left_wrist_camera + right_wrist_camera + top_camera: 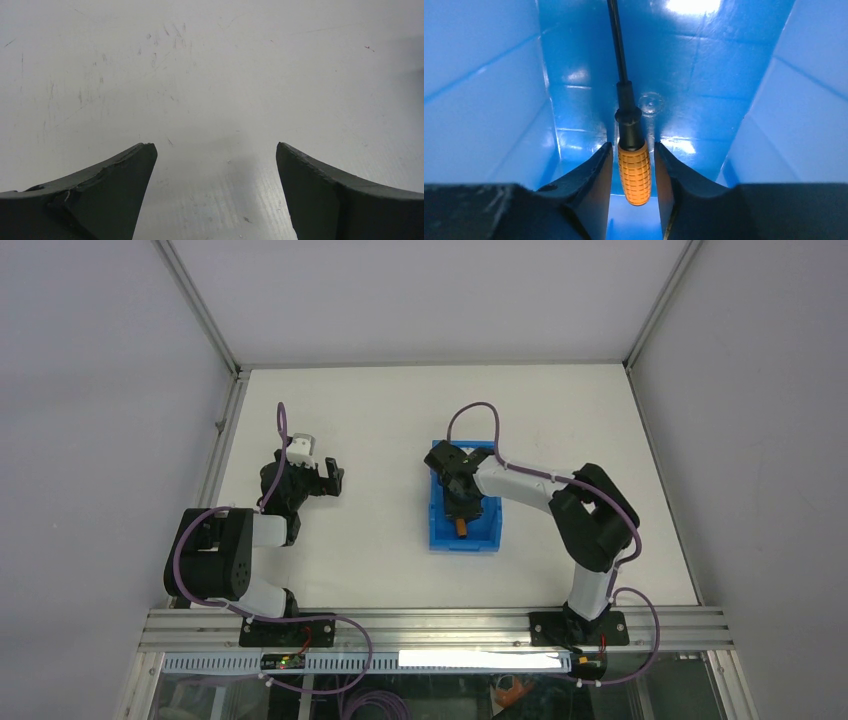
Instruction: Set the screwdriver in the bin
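Note:
The blue bin stands on the white table, right of centre. My right gripper is lowered into it. In the right wrist view the bin's walls surround the gripper. The screwdriver lies between the fingers, orange handle toward the camera, black shaft pointing away along the ribbed floor. A thin gap shows on each side of the handle, so the jaws stand slightly apart. The handle's end also shows in the top view. My left gripper is open and empty over the bare table, as its wrist view shows.
The white table is fenced by grey walls and aluminium rails at the back and sides. The left arm is folded at the left side, well apart from the bin.

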`<state>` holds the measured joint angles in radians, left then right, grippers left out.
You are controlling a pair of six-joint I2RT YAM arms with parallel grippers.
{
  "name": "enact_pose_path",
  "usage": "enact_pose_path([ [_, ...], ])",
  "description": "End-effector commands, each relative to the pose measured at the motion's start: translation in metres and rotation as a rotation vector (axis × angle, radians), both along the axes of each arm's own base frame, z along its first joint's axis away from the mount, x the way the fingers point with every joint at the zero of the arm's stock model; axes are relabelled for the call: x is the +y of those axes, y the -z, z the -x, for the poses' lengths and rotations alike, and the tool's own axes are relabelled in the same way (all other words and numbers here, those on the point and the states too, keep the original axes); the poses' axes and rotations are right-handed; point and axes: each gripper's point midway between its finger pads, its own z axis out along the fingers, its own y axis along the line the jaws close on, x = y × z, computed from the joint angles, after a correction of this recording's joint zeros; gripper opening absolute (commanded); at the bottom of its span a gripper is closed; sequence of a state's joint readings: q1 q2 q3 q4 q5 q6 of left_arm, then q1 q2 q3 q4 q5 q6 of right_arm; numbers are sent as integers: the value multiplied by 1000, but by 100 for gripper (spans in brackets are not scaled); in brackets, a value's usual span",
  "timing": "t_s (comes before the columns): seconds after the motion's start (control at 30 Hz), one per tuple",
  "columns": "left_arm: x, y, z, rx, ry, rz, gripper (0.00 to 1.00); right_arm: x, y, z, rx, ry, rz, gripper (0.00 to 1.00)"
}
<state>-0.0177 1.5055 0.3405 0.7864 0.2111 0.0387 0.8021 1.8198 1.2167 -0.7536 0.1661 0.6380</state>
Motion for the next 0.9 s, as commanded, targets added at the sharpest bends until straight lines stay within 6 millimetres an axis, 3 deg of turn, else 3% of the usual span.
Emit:
enact_pose_path([
  [0.0, 1, -22, -12, -81, 0, 12, 99, 2, -14, -18, -91, 44, -16, 39],
  [0.13, 1, -22, -12, -81, 2, 11, 99, 2, -35, -21, -130, 46, -40, 40],
  [0.43, 1, -22, -12, -81, 1, 12, 99, 0, -127, -25, -291, -18, -145, 41],
  [0.5, 1, -22, -12, -81, 2, 12, 99, -8, -150, -25, -349, -29, -154, 49],
  [0.53, 1, -22, -12, -81, 0, 12, 99, -13, -162, -25, -380, -39, -160, 61],
  [0.57, 1, -22, -12, -82, 1, 12, 99, -16, -173, -25, -407, -59, -173, 84],
  [0.6, 1, -22, -12, -81, 1, 12, 99, -18, -183, -24, -433, -85, -193, 97],
  [0.77, 1, -22, -12, -81, 2, 12, 99, -39, -217, -21, -551, -175, -243, 99],
  [0.87, 1, -22, -12, -81, 1, 12, 99, -59, -221, -24, -594, -167, -250, 99],
])
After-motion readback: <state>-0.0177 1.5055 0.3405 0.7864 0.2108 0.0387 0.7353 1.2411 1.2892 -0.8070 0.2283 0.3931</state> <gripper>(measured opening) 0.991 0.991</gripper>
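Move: The screwdriver already lies on the bin's floor, its handle between the right hand's barely parted fingers; its middle is about 2 cm ahead of that hand, neither left nor right and roughly 1 cm below. Around them stands the bin, its middle some 4 cm ahead of the right hand, 1 cm to its right and 2 cm above. From the left hand the screwdriver lies around 25 cm to the right, 8 cm back and 3 cm lower. The screwdriver is left behind as the right hand, its fingers already loosened around the handle, parts them slightly more and then climbs fast out of the bin, some 21 cm, drifting about 4 cm right near the end. On the way up the wrist tips the fingers outward from pointing down by about 30 degrees, and the fingers spread wide only once well up. ##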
